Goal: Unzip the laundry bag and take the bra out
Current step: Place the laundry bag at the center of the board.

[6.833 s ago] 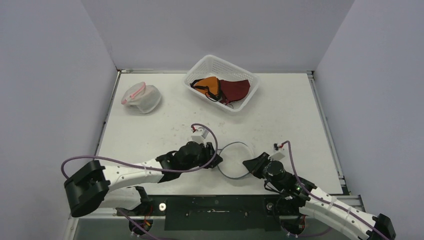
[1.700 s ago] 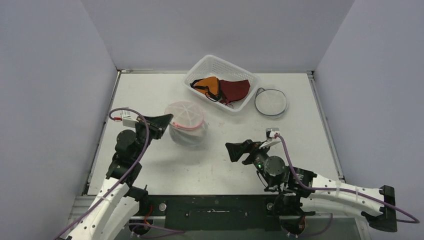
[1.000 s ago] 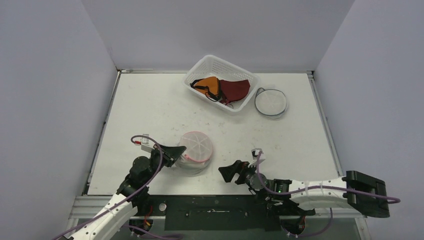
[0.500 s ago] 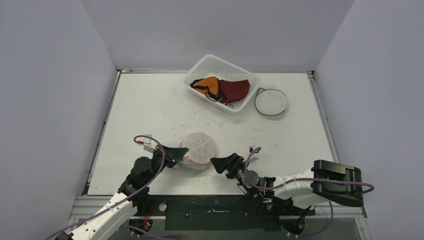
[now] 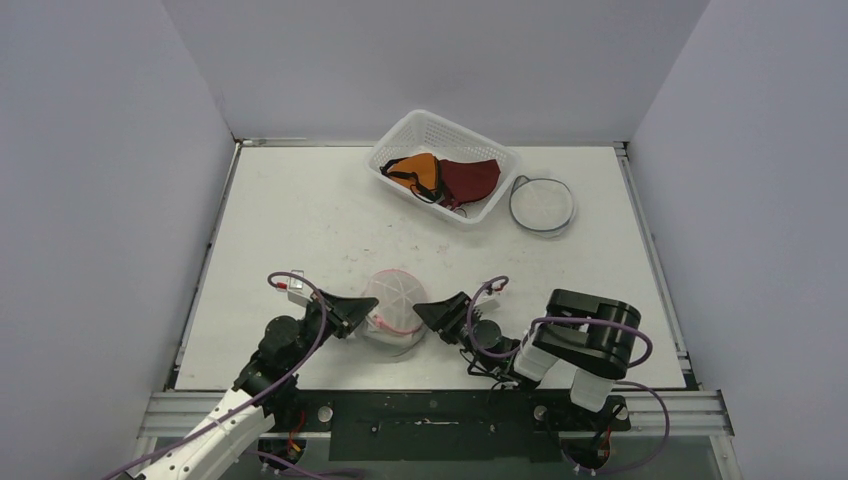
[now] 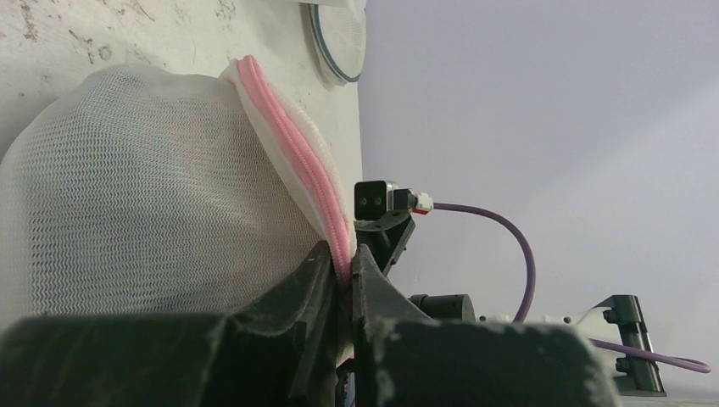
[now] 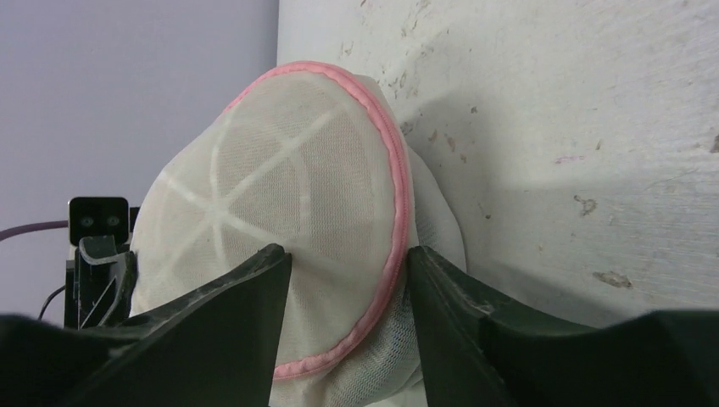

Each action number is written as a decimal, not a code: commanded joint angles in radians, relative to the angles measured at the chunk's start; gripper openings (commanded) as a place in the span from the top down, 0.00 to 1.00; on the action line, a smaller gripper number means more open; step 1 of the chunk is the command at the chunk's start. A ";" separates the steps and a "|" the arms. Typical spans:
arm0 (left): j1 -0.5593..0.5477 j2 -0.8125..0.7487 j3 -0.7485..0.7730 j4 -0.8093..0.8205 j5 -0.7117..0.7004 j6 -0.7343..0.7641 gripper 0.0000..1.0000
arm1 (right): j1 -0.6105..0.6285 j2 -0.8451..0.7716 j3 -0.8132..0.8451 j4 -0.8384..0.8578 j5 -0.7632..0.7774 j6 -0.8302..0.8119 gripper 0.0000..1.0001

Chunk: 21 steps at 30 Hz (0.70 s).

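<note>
The laundry bag, round white mesh with a pink zip rim, sits near the table's front edge. My left gripper is shut on the bag's left side, and in its wrist view the jaws pinch the pink rim. My right gripper has come in from the right. Its fingers stand apart around the right edge of the bag, one over the mesh lid and one against the pink rim. The bra is hidden.
A white basket at the back centre holds an orange garment and a maroon one. A flat round mesh disc with a dark rim lies to its right. Side walls stand along both table edges.
My right gripper has moved left up to the bag and its jaws are now closing around the bag's edge. The bag has been squeezed a little. The left grip is now on the bag.
</note>
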<state>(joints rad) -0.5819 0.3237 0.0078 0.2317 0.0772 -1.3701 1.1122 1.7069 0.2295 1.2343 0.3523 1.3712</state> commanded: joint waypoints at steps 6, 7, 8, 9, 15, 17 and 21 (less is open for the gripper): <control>-0.006 -0.002 0.022 -0.052 0.025 0.027 1.00 | -0.008 0.071 -0.010 0.297 -0.070 0.045 0.73; -0.006 0.004 0.031 -0.069 0.025 0.036 1.00 | -0.009 0.060 -0.015 0.289 -0.072 0.039 0.78; -0.006 0.012 0.039 -0.087 0.023 0.046 0.99 | -0.009 0.047 -0.019 0.278 -0.073 0.033 0.83; -0.006 0.019 0.049 -0.106 0.023 0.058 0.96 | -0.009 0.032 -0.023 0.263 -0.076 0.028 0.87; -0.004 0.062 0.112 -0.207 0.028 0.121 0.71 | -0.012 -0.149 -0.004 -0.011 -0.092 -0.051 0.95; -0.004 0.073 0.129 -0.223 0.034 0.131 0.69 | -0.012 -0.247 0.025 -0.165 -0.085 -0.097 0.95; -0.004 0.094 0.152 -0.230 0.050 0.141 0.58 | -0.015 -0.375 0.070 -0.386 -0.072 -0.183 0.95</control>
<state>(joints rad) -0.5812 0.3981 0.0978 0.0338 0.0792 -1.2701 1.0985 1.4380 0.2340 1.0653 0.2897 1.2964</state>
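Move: The laundry bag, its pink zip rim still pinched by the left hand, has its middle about 4 cm to that hand's right and some 7 cm below it, level front to back. From the right hand, whose half-open fingers straddle the rim on the bag's other side, the middle is about 5 cm left at roughly its own height. The white basket stands about 45 cm ahead and 7 cm right of the right hand; the grey-rimmed bag is about 37 cm ahead and 34 cm right. The right hand all but stays in place while its fingers close on the pink rim at the bag's right side and pinch it, then it lifts that side straight up about 5 cm. As the right grip shuts, the left hand begins to open its fingers to a bit over a third and sinks about 2.5 cm beside the bag, rolling some 10 degrees so that its left side rises, with the bag's cloth still between the parted fingers. ##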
